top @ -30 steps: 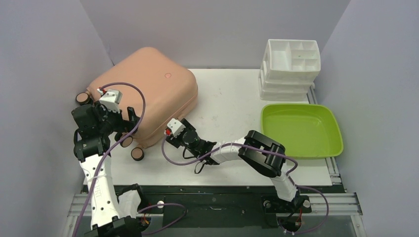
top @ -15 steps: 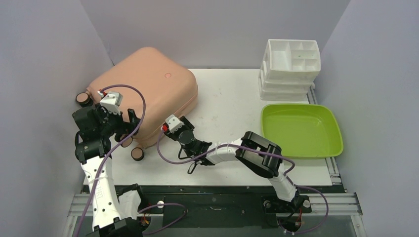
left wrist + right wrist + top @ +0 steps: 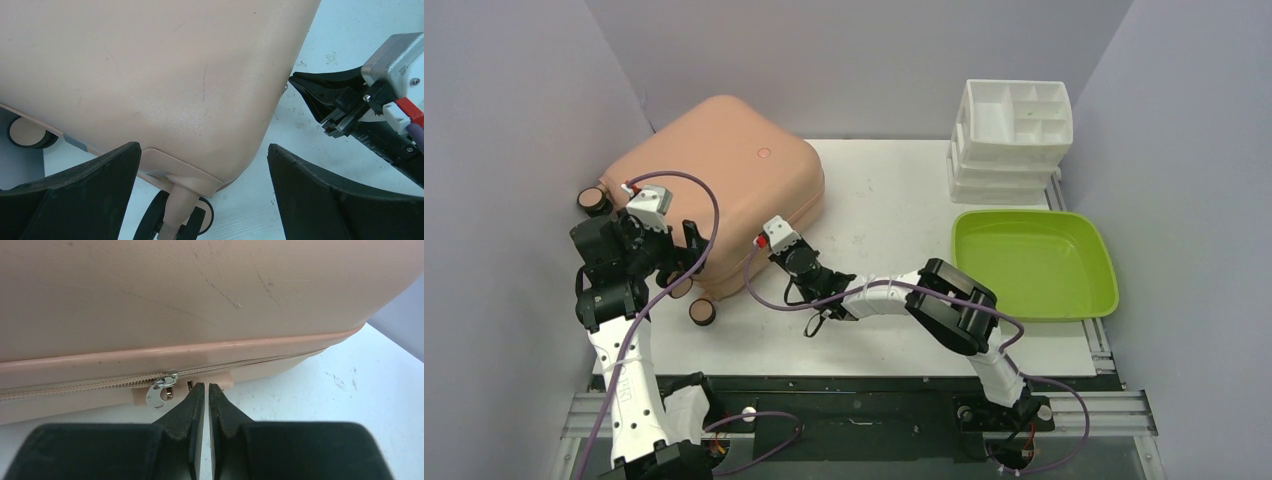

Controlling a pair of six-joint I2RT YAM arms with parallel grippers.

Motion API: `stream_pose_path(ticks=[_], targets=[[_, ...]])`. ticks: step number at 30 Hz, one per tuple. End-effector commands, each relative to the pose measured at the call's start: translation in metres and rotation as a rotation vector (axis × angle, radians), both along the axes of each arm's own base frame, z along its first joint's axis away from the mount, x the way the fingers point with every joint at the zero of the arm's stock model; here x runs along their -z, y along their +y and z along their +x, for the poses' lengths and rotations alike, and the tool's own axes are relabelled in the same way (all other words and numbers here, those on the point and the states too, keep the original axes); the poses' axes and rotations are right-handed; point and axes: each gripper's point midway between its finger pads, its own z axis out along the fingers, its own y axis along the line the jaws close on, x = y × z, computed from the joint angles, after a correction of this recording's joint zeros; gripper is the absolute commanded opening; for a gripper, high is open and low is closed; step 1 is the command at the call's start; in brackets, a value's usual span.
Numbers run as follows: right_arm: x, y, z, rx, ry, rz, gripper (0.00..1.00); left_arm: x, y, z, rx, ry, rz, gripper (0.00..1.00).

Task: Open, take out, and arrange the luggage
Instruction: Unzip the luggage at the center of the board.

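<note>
The salmon-pink luggage [image 3: 724, 160] lies closed at the back left of the table, its dark wheels [image 3: 702, 312] toward the near left. My left gripper [image 3: 679, 255] is open, its fingers [image 3: 75, 200] astride the lower corner of the luggage [image 3: 150, 75] above a caster wheel [image 3: 180, 220], not touching it. My right gripper [image 3: 762, 258] is at the luggage's front edge. In the right wrist view its jaws [image 3: 206, 386] are shut with nothing between them, tips at the zipper seam just right of the silver zipper pull [image 3: 159, 391].
A lime-green tray [image 3: 1034, 262] sits at the right. Behind it is a stack of white compartmented organizers [image 3: 1014, 120]. Purple-grey walls close in the left, back and right. Another wheel [image 3: 591, 200] pokes out by the left wall.
My right gripper has moved up and in against the luggage's zipper edge and closed its jaws. The left arm has barely shifted.
</note>
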Motion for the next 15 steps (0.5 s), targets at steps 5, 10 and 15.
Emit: stream_pose_path(ticks=[5, 10, 15], targets=[[-0.017, 0.011, 0.002, -0.175, 0.092, 0.062, 0.13, -0.012, -0.006, -0.004, 0.037, -0.037, 0.010, 0.96], [-0.012, 0.020, -0.016, -0.316, 0.139, 0.069, 0.41, -0.018, -0.010, -0.009, 0.056, -0.050, 0.012, 0.96], [-0.012, 0.028, -0.023, -0.328, 0.150, 0.054, 0.45, -0.019, -0.011, -0.010, 0.062, -0.046, 0.010, 0.96]])
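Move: Just off the luggage's right side, the zipper pull lies about 3 cm to the left of the nearly shut right fingers, 1 cm ahead and roughly 1 cm lower. Its lock plate sits 2 cm ahead and 2 cm left; the luggage's middle is some 12 cm ahead and 10 cm left, about level; the near caster wheel is 9 cm back, 14 cm left and 6 cm down. From the left hand the pull is some 10 cm ahead, 13 cm right and 13 cm below. Sinking about 3 cm beside the zipped seam, the right hand turns some 15 degrees counter-clockwise and tips about 10 degrees down, then eases back about 1 cm from the luggage at the end. Its fingers spread from nearly shut to almost half open, bringing the tips to either side of the zipper pull without closing on it. ##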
